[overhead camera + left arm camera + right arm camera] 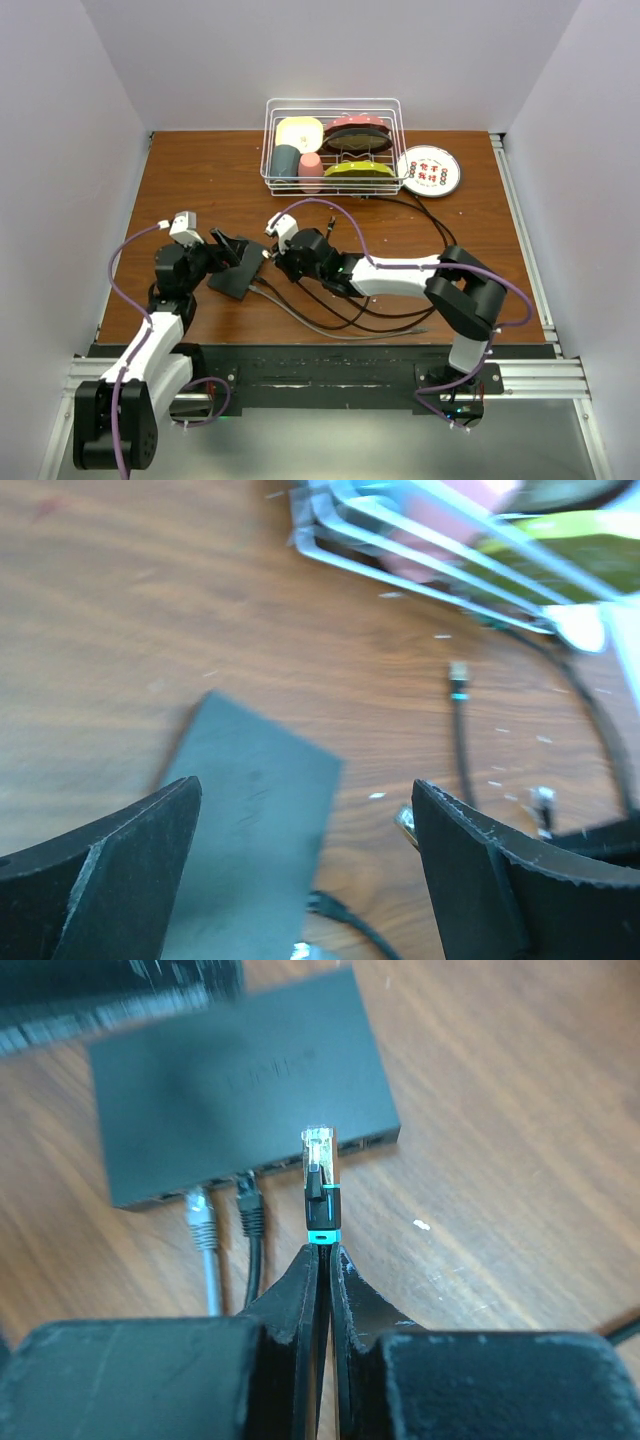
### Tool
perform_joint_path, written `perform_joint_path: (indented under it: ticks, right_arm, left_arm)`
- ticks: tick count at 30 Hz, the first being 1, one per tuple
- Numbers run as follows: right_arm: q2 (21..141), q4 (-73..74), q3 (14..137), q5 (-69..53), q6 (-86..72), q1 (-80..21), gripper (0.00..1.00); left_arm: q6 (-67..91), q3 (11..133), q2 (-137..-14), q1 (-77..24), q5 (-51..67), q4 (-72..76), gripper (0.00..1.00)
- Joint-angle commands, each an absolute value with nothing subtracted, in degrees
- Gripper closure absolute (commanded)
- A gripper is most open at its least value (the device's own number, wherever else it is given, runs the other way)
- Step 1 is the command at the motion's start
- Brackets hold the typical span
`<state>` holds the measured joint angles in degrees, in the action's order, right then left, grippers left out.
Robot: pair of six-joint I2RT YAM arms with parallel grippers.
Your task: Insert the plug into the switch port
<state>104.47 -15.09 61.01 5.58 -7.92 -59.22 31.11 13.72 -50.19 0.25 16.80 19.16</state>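
The switch (238, 274) is a flat black box lying on the wooden table; its socket row faces my right gripper (284, 256). In the right wrist view that gripper (325, 1250) is shut on the black plug (321, 1175) with a teal band. The plug's clear tip points at the sockets near the right end of the switch (240, 1080), just short of the edge. A grey cable (203, 1222) and a black cable (250, 1212) sit in sockets to the left. My left gripper (305, 810) stands open over the switch (250, 830), touching nothing.
A white wire basket (333, 145) with dishes and cups stands at the back, with a round printed disc (429, 170) to its right. Black cables (340, 305) loop across the table to the right of the switch. A loose plug (457, 675) lies near the basket.
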Motion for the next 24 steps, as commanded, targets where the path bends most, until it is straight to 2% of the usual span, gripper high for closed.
perform_joint_path:
  ticks: [1,9,16,24]
  right_arm:
    - [99.3,-16.3,59.4,5.4,-8.3,-59.1,1.0]
    - [95.2,-18.0,58.6,2.4,-9.0,-59.1,1.0]
    - [94.2,-19.1,58.1,1.0,-9.3,-59.1,1.0]
    - [92.6,-20.2,57.4,0.5,-9.8,-59.1,1.0]
  left_arm:
    - [34.5,11.9,-51.6,0.0,28.8,31.0,0.11]
    - [42.6,8.4,-57.2,-0.4,38.8,49.2,0.17]
    - [46.0,8.3,-61.2,-3.0,40.4,55.6,0.33]
    - [46.8,9.3,-63.9,-5.9,39.7,57.7,0.47]
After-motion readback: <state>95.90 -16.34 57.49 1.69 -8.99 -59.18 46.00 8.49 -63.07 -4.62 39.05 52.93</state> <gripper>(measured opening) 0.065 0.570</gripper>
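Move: The plug, pinched in my right fingertips, lies about 8 cm to the right of my left hand, nearly level fore-and-aft and some 3 cm lower; its middle is about 1 cm ahead and 2 cm left of my right hand. The switch's middle is roughly 3 cm back, 1 cm left and 9 cm below my left hand, or about 9 cm left of my right hand and 7 cm below it. I swing my open left hand about 9 cm to the right, rising 3 to 4 cm and drawing back a little. It turns clockwise by some 25 degrees, its left side dipping, as the fingers close partway to bracket the plug. My right hand keeps its pinch and lifts the plug about 5 cm up and slightly back, away from the switch. ##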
